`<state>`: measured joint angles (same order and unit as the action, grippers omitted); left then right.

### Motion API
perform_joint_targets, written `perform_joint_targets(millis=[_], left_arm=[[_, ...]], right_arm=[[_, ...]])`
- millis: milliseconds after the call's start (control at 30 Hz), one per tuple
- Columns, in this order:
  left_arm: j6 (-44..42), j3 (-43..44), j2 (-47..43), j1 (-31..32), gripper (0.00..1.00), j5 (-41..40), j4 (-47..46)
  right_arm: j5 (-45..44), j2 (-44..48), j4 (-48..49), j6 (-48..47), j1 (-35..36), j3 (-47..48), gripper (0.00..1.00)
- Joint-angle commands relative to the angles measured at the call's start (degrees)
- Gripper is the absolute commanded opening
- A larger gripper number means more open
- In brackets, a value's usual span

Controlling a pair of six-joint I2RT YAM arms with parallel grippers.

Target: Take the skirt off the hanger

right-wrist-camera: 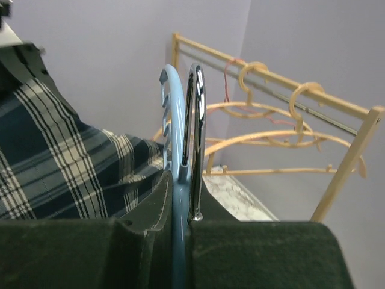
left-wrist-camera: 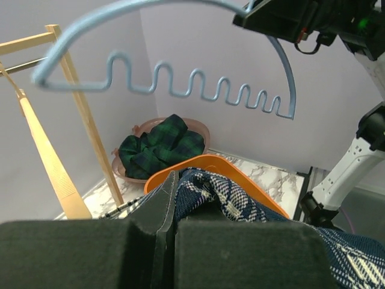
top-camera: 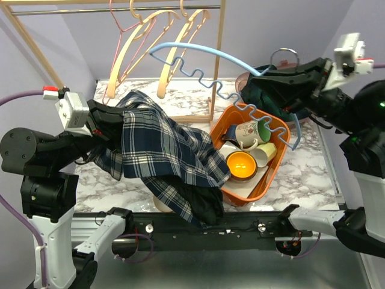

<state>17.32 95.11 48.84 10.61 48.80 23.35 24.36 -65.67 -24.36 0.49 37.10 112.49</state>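
Observation:
The skirt is dark blue plaid and hangs in a bunch from my left gripper, which is shut on its cloth. Its lower folds spill across the marble table toward the front edge. The left wrist view shows the skirt pinched at my left gripper. The hanger is light blue with a wavy lower bar and a chrome hook. It is held up in the air, bare, with my right gripper shut on its hook end. In the right wrist view the hanger runs out from my right gripper.
An orange tray with mugs and a yellow bowl sits right of the skirt. Behind it a pink bowl holds green plaid cloth. A wooden rack with cream hangers stands at the back.

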Motion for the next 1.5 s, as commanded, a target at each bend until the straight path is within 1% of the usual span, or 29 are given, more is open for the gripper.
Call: perform_joint_targets(millis=[0, 67, 133, 167, 200, 233, 267, 300, 400, 433, 500, 533, 567, 600, 633, 667, 733, 800, 833, 867, 967, 1000, 1067, 1167, 1233, 1300, 1400, 1433, 1467], left_arm=[[-5.1, 0.8, -2.4, -0.2, 0.0, 0.2, 2.7], [-4.4, -1.7, -4.0, -0.2, 0.0, 0.4, 1.1], [-3.6, -2.6, -4.5, -0.2, 0.0, 0.2, 0.7], [-3.7, -2.4, -4.5, -0.2, 0.0, -0.2, 1.0], [-4.1, -2.3, -4.5, -0.2, 0.0, -0.8, 1.6], [-5.7, -1.7, -4.4, -0.2, 0.0, -1.3, 2.5], [-6.4, -1.2, -4.1, -0.2, 0.0, -1.7, 4.5], [-7.0, -0.6, -3.9, -0.2, 0.0, -2.5, 5.4], [-6.5, -1.2, -4.4, -0.2, 0.0, -2.4, 4.6], [-5.6, -2.5, -4.6, -0.2, 0.0, -1.9, 3.5], [-3.0, -3.8, -4.9, -0.2, 0.0, -1.2, 0.0], [-2.1, -4.5, -4.9, -0.2, 0.0, -1.2, -0.7], [-1.3, -4.7, -4.5, -0.2, 0.0, -1.5, -2.0], [-0.2, -4.7, -4.3, -0.2, 0.0, -1.9, -2.3], [0.3, -4.5, -3.9, -0.2, 0.0, -2.1, -2.3], [0.7, -4.3, -3.1, -0.2, 0.0, -2.6, -2.8], [3.0, -3.4, -1.9, -0.2, 0.0, -3.4, -3.6], [6.6, -3.4, 0.0, -0.2, 0.0, -4.8, -7.9], [12.4, -4.5, 0.5, -0.2, 0.0, -5.0, -10.8], [15.3, -5.4, 1.5, -0.2, 0.0, -4.9, -17.6], [25.1, -7.8, 4.0, -0.2, 0.0, -5.7, -28.6], [27.0, -8.0, 4.6, -0.2, 0.0, -7.8, -29.4], [28.9, -8.2, 6.3, 0.2, 0.0, -8.4, -30.6], [27.6, -9.8, 6.8, 2.7, 0.0, -12.0, -29.7], [24.3, -11.4, 6.8, 5.1, 0.0, -15.8, -28.7], [20.2, -11.5, 7.6, 9.4, 0.0, -18.8, -25.3], [17.7, -10.7, 9.2, 13.7, 0.0, -22.0, -22.2], [16.9, -10.0, 9.6, 14.3, 0.0, -22.1, -21.7], [16.4, -9.5, 10.5, 14.9, 0.0, -21.8, -20.9]], right_arm=[[-7.4, -0.6, -11.2, -4.5, -0.1, 0.7, 0.01], [-10.6, 1.0, -7.6, -2.8, -0.2, -3.0, 0.01], [-8.3, 1.0, -6.7, -1.8, -0.2, -3.3, 0.01], [-4.8, 0.5, -7.9, -2.9, -0.3, -2.5, 0.01], [-0.5, -0.4, -9.4, -6.4, -0.2, -1.6, 0.01], [9.4, -0.9, -13.6, -8.7, -0.2, -0.8, 0.01], [13.0, -1.2, -15.3, -10.8, -0.2, 0.1, 0.01], [14.3, -1.2, -16.0, -11.8, -0.2, -0.4, 0.01], [6.8, -0.2, -13.7, -10.0, -0.2, -3.1, 0.01], [0.5, 0.4, -12.0, -8.3, -0.2, -3.9, 0.01], [-6.6, 0.9, -10.5, -6.1, -0.2, -5.9, 0.01], [-12.5, 1.4, -7.9, -3.5, -0.2, -6.9, 0.01], [-13.6, 2.8, -6.3, -2.6, -0.2, -8.0, 0.01], [-13.1, 4.0, -4.6, -2.1, -0.3, -10.3, 0.01], [-8.3, 4.8, -1.8, -1.9, -0.2, -10.9, 0.01], [-5.9, 6.2, -0.6, -1.6, -0.2, -11.1, 0.01], [-4.7, 7.5, 1.7, 1.6, -0.2, -10.5, 0.01], [-6.8, 11.1, 4.5, 3.8, -0.3, -11.6, 0.01], [-7.0, 12.8, 9.7, 5.4, -0.2, -14.8, 0.01], [-5.9, 14.3, 12.3, 5.7, -0.2, -16.2, 0.01], [0.3, 19.3, 21.6, 7.4, -0.2, -21.4, 0.01], [2.3, 20.2, 23.6, 7.8, -0.2, -22.4, 0.01], [5.2, 22.2, 27.8, 8.8, -0.2, -23.7, 0.01], [7.0, 23.7, 30.0, 8.9, -0.2, -25.3, 0.01], [7.5, 24.1, 30.0, 8.4, -0.2, -25.8, 0.01], [8.6, 23.7, 29.5, 8.2, -0.2, -25.7, 0.01], [15.4, 21.0, 25.8, 6.7, -0.2, -23.6, 0.01], [20.8, 20.2, 22.6, 5.1, -0.2, -22.3, 0.01], [23.5, 19.0, 21.6, 4.3, -0.2, -22.1, 0.01]])
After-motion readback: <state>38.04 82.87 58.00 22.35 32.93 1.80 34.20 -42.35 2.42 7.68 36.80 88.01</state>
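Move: Forward and to the right of the left hand, which already grips the plaid skirt clear of the blue hanger, sits the pink basket: about 40 cm ahead, 58 cm right and 43 cm below. The orange bin is some 20 cm ahead and 39 cm right of that hand, about as far below. From the right hand, holding the hanger, the plaid skirt hangs some 11 cm back, 18 cm left and 20 cm below; the pink basket lies about 37 cm ahead and 26 cm right. Swinging the blue hanger, the right hand sinks about 9 cm with short forward-and-back strokes, then sweeps back some 16 cm while rising and going right, away from the left hand, its fingers tipping upward. The left hand dips a little, then carries the skirt about 10 cm forward and 5 cm right towards the pink basket, fingers tipping down. Both grippers keep their hold. ##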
